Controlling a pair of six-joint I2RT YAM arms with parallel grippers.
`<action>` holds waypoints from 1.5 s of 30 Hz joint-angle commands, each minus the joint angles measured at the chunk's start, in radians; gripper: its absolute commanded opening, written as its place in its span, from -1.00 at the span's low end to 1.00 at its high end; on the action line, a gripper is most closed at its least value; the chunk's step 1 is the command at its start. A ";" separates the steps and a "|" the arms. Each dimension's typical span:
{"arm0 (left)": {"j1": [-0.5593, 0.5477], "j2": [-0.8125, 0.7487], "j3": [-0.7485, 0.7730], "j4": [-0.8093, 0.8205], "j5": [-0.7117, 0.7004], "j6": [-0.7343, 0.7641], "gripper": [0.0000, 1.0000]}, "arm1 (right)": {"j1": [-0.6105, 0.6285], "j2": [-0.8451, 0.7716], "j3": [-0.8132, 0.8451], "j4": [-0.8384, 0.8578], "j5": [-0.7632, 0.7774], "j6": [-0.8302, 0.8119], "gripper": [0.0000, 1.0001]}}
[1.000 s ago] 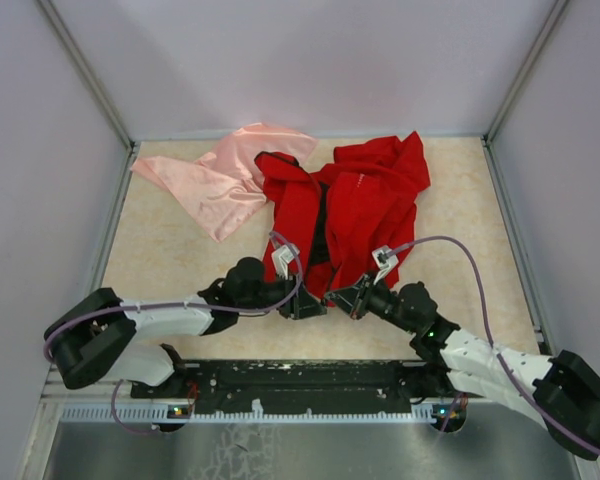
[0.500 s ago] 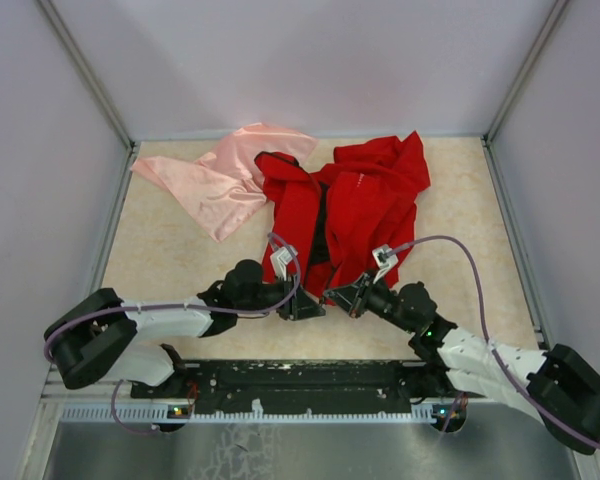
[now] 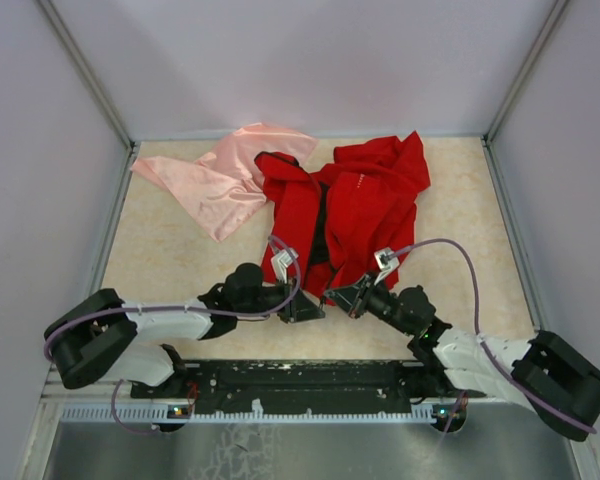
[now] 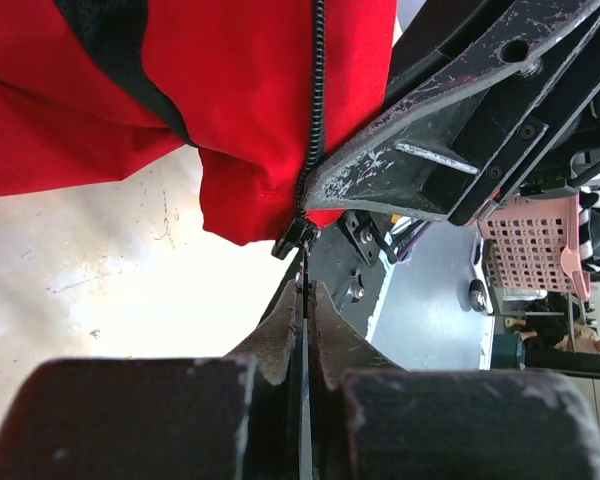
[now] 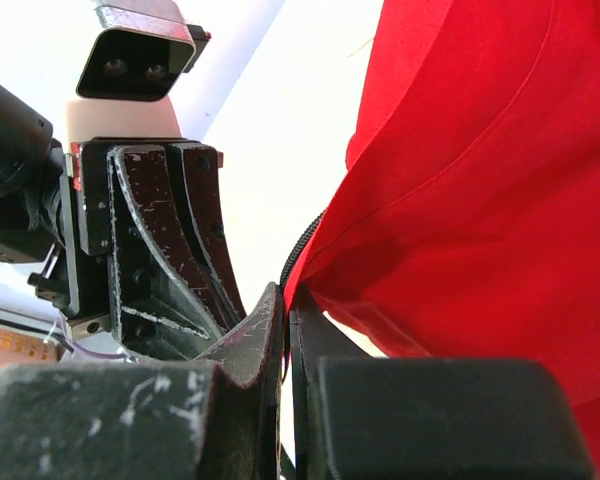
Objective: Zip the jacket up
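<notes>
The red jacket point(image 3: 355, 205) lies crumpled at the table's middle, its black front zipper point(image 4: 317, 100) running down to the near hem. My left gripper point(image 4: 304, 285) is shut on the thin pull tab that hangs from the zipper slider point(image 4: 293, 238) at the hem corner. My right gripper point(image 5: 286, 300) is shut on the jacket's hem edge right beside the zipper teeth point(image 5: 302, 245). In the top view the left gripper point(image 3: 308, 308) and right gripper point(image 3: 332, 297) meet tip to tip at the jacket's near corner.
A pale pink shiny cloth point(image 3: 225, 180) lies at the back left, touching the jacket's collar. Grey walls point(image 3: 40, 200) close the table in on three sides. The arms' black base rail point(image 3: 300, 378) runs along the near edge.
My left gripper has closed on the zipper pull. The right arm's base end has swung slightly left, while its gripper stays at the hem.
</notes>
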 commanded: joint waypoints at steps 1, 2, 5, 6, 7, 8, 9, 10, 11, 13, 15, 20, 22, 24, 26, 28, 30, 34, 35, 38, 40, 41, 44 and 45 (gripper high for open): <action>-0.024 -0.001 -0.053 -0.001 -0.006 -0.022 -1.00 | -0.015 0.031 0.006 0.221 0.097 0.013 -1.00; -0.024 0.001 -0.064 -0.001 -0.013 -0.027 -1.00 | -0.018 0.035 0.010 0.234 0.094 0.014 -1.00; -0.024 -0.001 -0.081 -0.016 -0.038 -0.036 -1.00 | -0.022 0.035 0.029 0.231 0.070 0.008 -1.00; -0.025 -0.006 -0.079 -0.031 -0.049 -0.033 -1.00 | -0.022 0.030 0.031 0.231 0.062 0.006 -1.00; -0.024 -0.012 -0.076 -0.052 -0.070 -0.027 -1.00 | -0.023 0.024 0.029 0.233 0.058 0.006 -1.00; -0.024 -0.018 -0.071 -0.075 -0.085 -0.023 -1.00 | -0.024 0.013 0.024 0.233 0.059 0.007 -1.00; -0.024 -0.024 -0.066 -0.101 -0.099 -0.020 -1.00 | -0.025 -0.001 0.019 0.226 0.066 0.010 -1.00; -0.025 -0.030 -0.063 -0.119 -0.109 -0.020 -1.00 | -0.025 -0.018 0.015 0.212 0.077 0.011 -1.00; -0.024 -0.033 -0.061 -0.127 -0.113 -0.020 -1.00 | -0.025 -0.036 0.014 0.189 0.092 0.008 -1.00; -0.024 -0.037 -0.055 -0.125 -0.096 -0.019 -1.00 | -0.025 -0.072 0.023 0.111 0.130 0.000 -1.00; -0.023 -0.050 -0.042 -0.123 -0.065 -0.020 -1.00 | -0.025 -0.099 0.035 0.067 0.134 -0.019 -1.00; -0.024 -0.151 -0.002 -0.218 -0.095 0.023 -1.00 | -0.025 -0.110 0.037 0.021 0.157 -0.054 -1.00; -0.026 -0.185 0.000 -0.251 -0.116 0.039 -1.00 | -0.025 -0.105 0.034 0.030 0.160 -0.051 -1.00; -0.029 -0.196 -0.009 -0.254 -0.119 0.043 -1.00 | -0.025 -0.103 0.040 0.036 0.150 -0.042 -1.00; -0.033 -0.182 -0.022 -0.263 -0.134 0.039 -1.00 | -0.025 -0.110 0.059 0.012 0.142 -0.029 -1.00; -0.036 -0.148 -0.037 -0.269 -0.147 0.028 -1.00 | -0.025 -0.124 0.084 -0.036 0.140 -0.025 -1.00; -0.038 -0.123 -0.049 -0.252 -0.142 0.024 -0.99 | -0.025 -0.140 0.097 -0.055 0.134 -0.024 -1.00; -0.045 -0.098 -0.051 -0.188 -0.120 0.024 -0.86 | -0.025 -0.151 0.103 -0.063 0.117 -0.013 -1.00; -0.046 -0.094 -0.050 -0.170 -0.111 0.028 -0.83 | -0.025 -0.151 0.104 -0.063 0.114 -0.007 -1.00; -0.046 -0.088 -0.047 -0.131 -0.087 0.042 -0.74 | -0.025 -0.155 0.100 -0.055 0.093 0.011 -1.00; -0.046 -0.098 -0.048 -0.125 -0.082 0.054 -0.65 | -0.025 -0.166 0.105 -0.064 0.087 0.014 -1.00; -0.046 -0.111 -0.052 -0.124 -0.086 0.059 -0.56 | -0.025 -0.174 0.106 -0.084 0.092 0.011 -1.00; -0.046 -0.178 -0.078 -0.125 -0.119 0.078 -0.27 | -0.027 -0.200 0.105 -0.139 0.121 -0.007 -1.00; -0.046 -0.201 -0.085 -0.136 -0.137 0.086 -0.16 | -0.027 -0.206 0.101 -0.146 0.123 -0.010 -1.00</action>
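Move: The black zipper end with its slider, at the jacket's lower right front, hangs about 2 cm to the right of the left hand, 1 cm ahead and 1 cm higher, its tip already between those fingers. From the right hand, which already pinches the zipper edge just above, the slider is some 2 cm back, 1 cm left and 1 cm lower. The left front's hem lies roughly 8 cm ahead of the left hand, 8 cm left and 8 cm below. Leftward and up by a couple of centimetres, the left hand first draws on the pinched zipper end, dipping briefly before it rises, then sinks again, opens its fingers about a third and backs off left and down. The right hand keeps its pinch on the zipper edge, nearly still at first, then lifts about 3 cm, drifting slightly forward and to the right. ##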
